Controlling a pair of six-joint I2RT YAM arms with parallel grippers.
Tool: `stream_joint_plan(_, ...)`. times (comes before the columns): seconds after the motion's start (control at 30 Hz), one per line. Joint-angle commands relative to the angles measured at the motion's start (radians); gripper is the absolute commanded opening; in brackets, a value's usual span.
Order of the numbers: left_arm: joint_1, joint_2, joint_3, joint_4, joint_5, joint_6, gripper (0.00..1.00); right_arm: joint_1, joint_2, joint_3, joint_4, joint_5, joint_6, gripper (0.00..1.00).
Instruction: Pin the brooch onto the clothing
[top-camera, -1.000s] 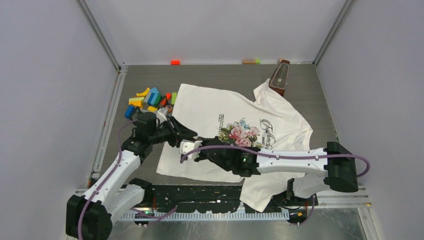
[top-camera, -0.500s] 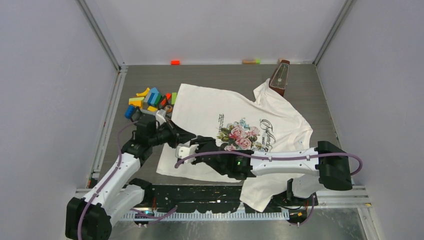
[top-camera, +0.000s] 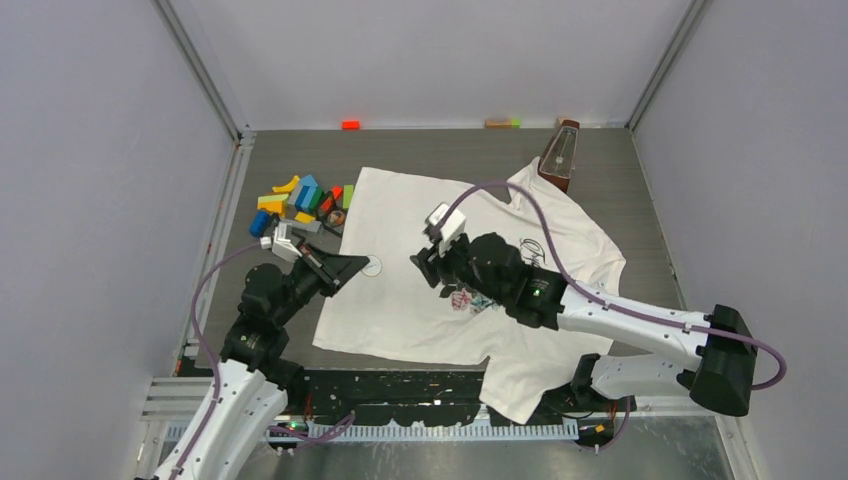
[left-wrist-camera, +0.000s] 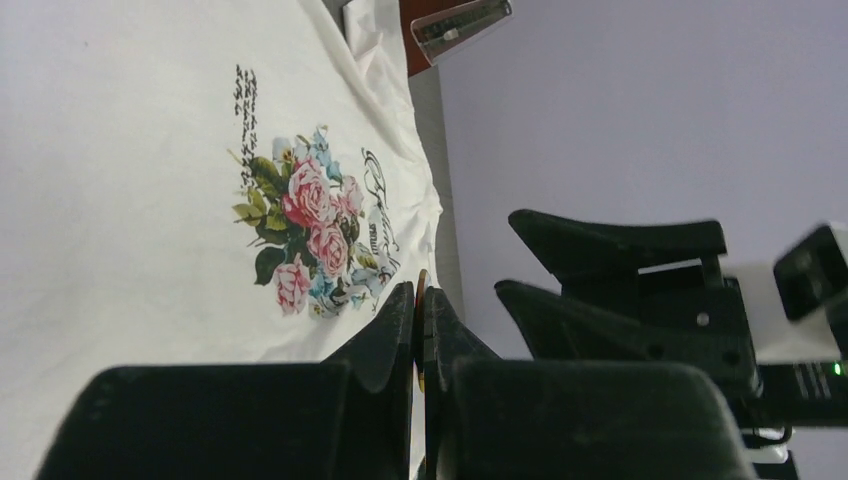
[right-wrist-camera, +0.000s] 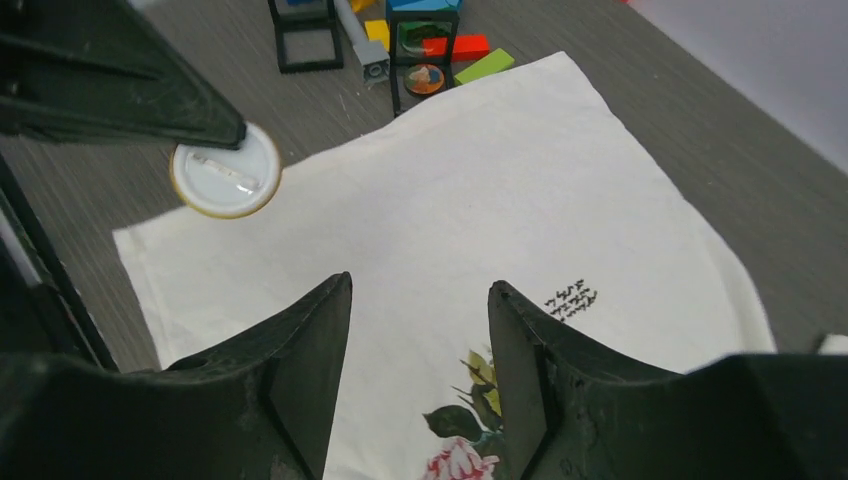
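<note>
The clothing (top-camera: 400, 305), a white T-shirt with a rose print, lies flat on the grey table; it also fills the left wrist view (left-wrist-camera: 120, 150) and the right wrist view (right-wrist-camera: 480, 200). My left gripper (top-camera: 358, 263) is shut on the brooch (top-camera: 372, 266), a round white disc with a gold rim, held above the shirt's left part. In the left wrist view only the brooch's thin edge (left-wrist-camera: 422, 282) shows between the pressed jaws of the left gripper (left-wrist-camera: 418, 292). The right wrist view shows the brooch's flat face (right-wrist-camera: 225, 170). My right gripper (top-camera: 422, 268) (right-wrist-camera: 420, 290) hangs open and empty just right of it.
Several coloured blocks (top-camera: 300, 200) (right-wrist-camera: 430, 40) lie at the shirt's upper-left corner. A brown metronome (top-camera: 560, 155) (left-wrist-camera: 455, 25) stands at the shirt's far right sleeve. Small orange (top-camera: 350, 124) and green pieces (top-camera: 503, 122) sit along the back wall.
The left gripper shut on the brooch and drew back left. The right gripper opened, let the brooch go, and lifted away to the right over the print.
</note>
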Motion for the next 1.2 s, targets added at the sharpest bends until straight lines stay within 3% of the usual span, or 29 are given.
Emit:
stream_joint_plan(0.0, 0.0, -0.047, -0.02, 0.112, -0.043, 0.073, 0.0, -0.149, -0.031, -0.018, 0.139, -0.343, 0.457, 0.58)
stream_joint_plan(0.13, 0.0, -0.045, -0.028, 0.183, -0.009, 0.075, 0.0, -0.216, 0.036, -0.005, 0.233, -0.526, 0.747, 0.56)
stream_joint_plan(0.4, 0.0, -0.058, -0.037, 0.239, -0.011, 0.064, 0.0, -0.23, 0.183, -0.043, 0.582, -0.685, 1.05, 0.51)
stream_joint_plan(1.17, 0.0, -0.135, -0.064, 0.274, -0.061, 0.015, 0.0, -0.228, 0.304, -0.055, 0.747, -0.69, 1.168, 0.35)
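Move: The brooch, still pinched in the left fingertips, sits about 10 cm left and 2 cm back of the open right hand, some 2 cm lower; from the left hand point it is about 1 cm ahead and 2 cm right. The clothing's flower print lies roughly 13 cm right, 3 cm ahead and 20 cm below the right hand; the toy blocks some 28 cm left and 20 cm ahead, similarly low. Right hand swings some 8 cm left, turning and part-closing, towards the brooch the left hand lifts 5 cm. ##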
